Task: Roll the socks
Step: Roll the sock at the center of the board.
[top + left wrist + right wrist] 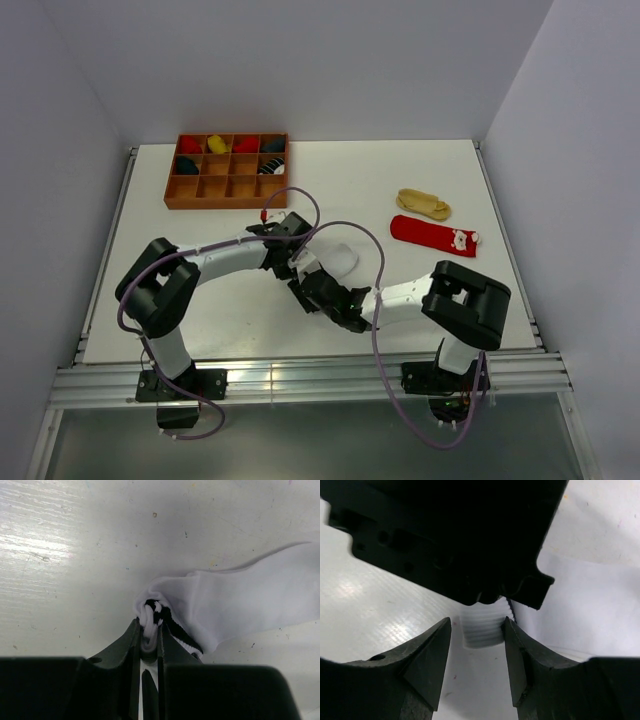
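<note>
The white sock point(250, 600) lies flat on the table, its black-striped cuff point(155, 611) bunched up. My left gripper point(149, 626) is shut on that cuff. In the top view the left gripper point(296, 258) sits just left of the white sock point(342, 260), and my right gripper point(306, 288) is right below it. The right gripper point(477, 630) is open, with a ribbed white part of the cuff point(480, 630) between its fingertips; the left gripper's dark body point(460, 540) hangs close above. A red sock point(432, 236) and a tan-yellow sock point(423, 205) lie flat at the right.
A brown wooden compartment tray point(228, 188) stands at the back left, with rolled socks in several of its compartments. Both arms' cables loop over the middle of the table. Walls close in the table on three sides.
</note>
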You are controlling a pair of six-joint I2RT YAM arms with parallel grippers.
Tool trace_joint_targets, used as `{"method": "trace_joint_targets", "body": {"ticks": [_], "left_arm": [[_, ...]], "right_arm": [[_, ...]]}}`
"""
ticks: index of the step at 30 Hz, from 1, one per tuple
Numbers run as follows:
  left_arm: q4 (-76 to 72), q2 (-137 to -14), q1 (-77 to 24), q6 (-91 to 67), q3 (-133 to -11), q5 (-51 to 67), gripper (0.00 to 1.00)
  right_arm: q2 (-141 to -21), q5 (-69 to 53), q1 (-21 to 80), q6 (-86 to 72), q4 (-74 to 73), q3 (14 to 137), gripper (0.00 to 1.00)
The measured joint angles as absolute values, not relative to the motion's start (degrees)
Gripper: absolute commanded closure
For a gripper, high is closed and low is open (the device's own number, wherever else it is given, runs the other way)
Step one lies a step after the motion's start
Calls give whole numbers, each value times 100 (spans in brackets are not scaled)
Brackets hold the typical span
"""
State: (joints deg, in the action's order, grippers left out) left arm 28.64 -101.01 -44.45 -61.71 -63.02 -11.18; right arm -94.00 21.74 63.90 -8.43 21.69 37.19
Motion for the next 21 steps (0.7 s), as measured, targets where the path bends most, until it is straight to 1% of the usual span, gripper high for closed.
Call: {"method": "trace_joint_targets", "body": {"ticks": [3,4,6,7,9,10,11,13,14,16,17,19,20,21], "left_arm": [[2858,-10110,-4405,-6180,-6302,-1052,100],[2856,-10112,-4390,-6184,-6302,-1033,100],[2853,-10112,-4372,-6200,-6302,-1028,100],[2851,-10112,-4368,-6215,-6302,-1020,99],[2838,-10112,-4340,-6239,-6300,-1002,98],[2825,-10112,-4309,-6246,-6296,-991,97],[2803,-10112,-4278,-6265,-6285,-991,93],[2746,-10095,-4241,-6302,-6246,-980,87],[2707,-10068,-4239,-6333,-6206,-982,81],[2622,-9994,-4215,-6425,-6104,-974,73],[2571,-9955,-4209,-6482,-6040,-987,67],[2460,-9854,-4195,-6622,-5896,-1031,60],[2408,-9793,-4178,-6698,-5813,-1041,54],[2373,-9717,-4163,-6764,-5719,-1057,52]], "right_arm": [[-9566,2292,6390,-869,2143,3785,50],[-9577,2305,6390,-871,2132,3802,54],[-9590,2340,6388,-867,2095,3828,60],[-9601,2362,6388,-867,2075,3841,69],[-9655,2421,6390,-897,2018,3916,83],[-9686,2445,6388,-928,1999,3962,96],[-9725,2471,6388,-956,1959,4025,100],[-9741,2451,6346,-972,1898,4082,100],[-9732,2405,6331,-969,1883,4082,100],[-9682,2200,6226,-985,1844,4080,100],[-9642,1984,6117,-1039,1817,4080,100],[-9553,1448,5822,-1144,1747,4077,100],[-9507,1122,5640,-1236,1710,4073,100],[-9483,906,5513,-1280,1693,4073,100]]}}
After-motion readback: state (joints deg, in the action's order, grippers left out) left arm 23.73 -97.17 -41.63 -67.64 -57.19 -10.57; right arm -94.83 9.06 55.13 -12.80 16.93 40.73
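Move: Just ahead of the right hand, about 2 cm forward and 1 cm lower, is the striped roll of the white sock, its near end between the half-open fingers. The left hand still pinches this roll at its own fingertips. The sock's flat part has its middle some 5 cm ahead and 8 cm to the right of the right hand. Counted from the left hand, the sorting tray sits roughly 26 cm ahead and 17 cm left. Dipping just under 1 cm while easing forward, the right hand shuts its half-open fingers on the near end of the roll, then carries on forward, about 2 cm in all, tipping some 10 degrees. Once that pinch is made, the left fingers open around the roll and the left hand draws about 1.5 cm left, turning slightly counter-clockwise. ##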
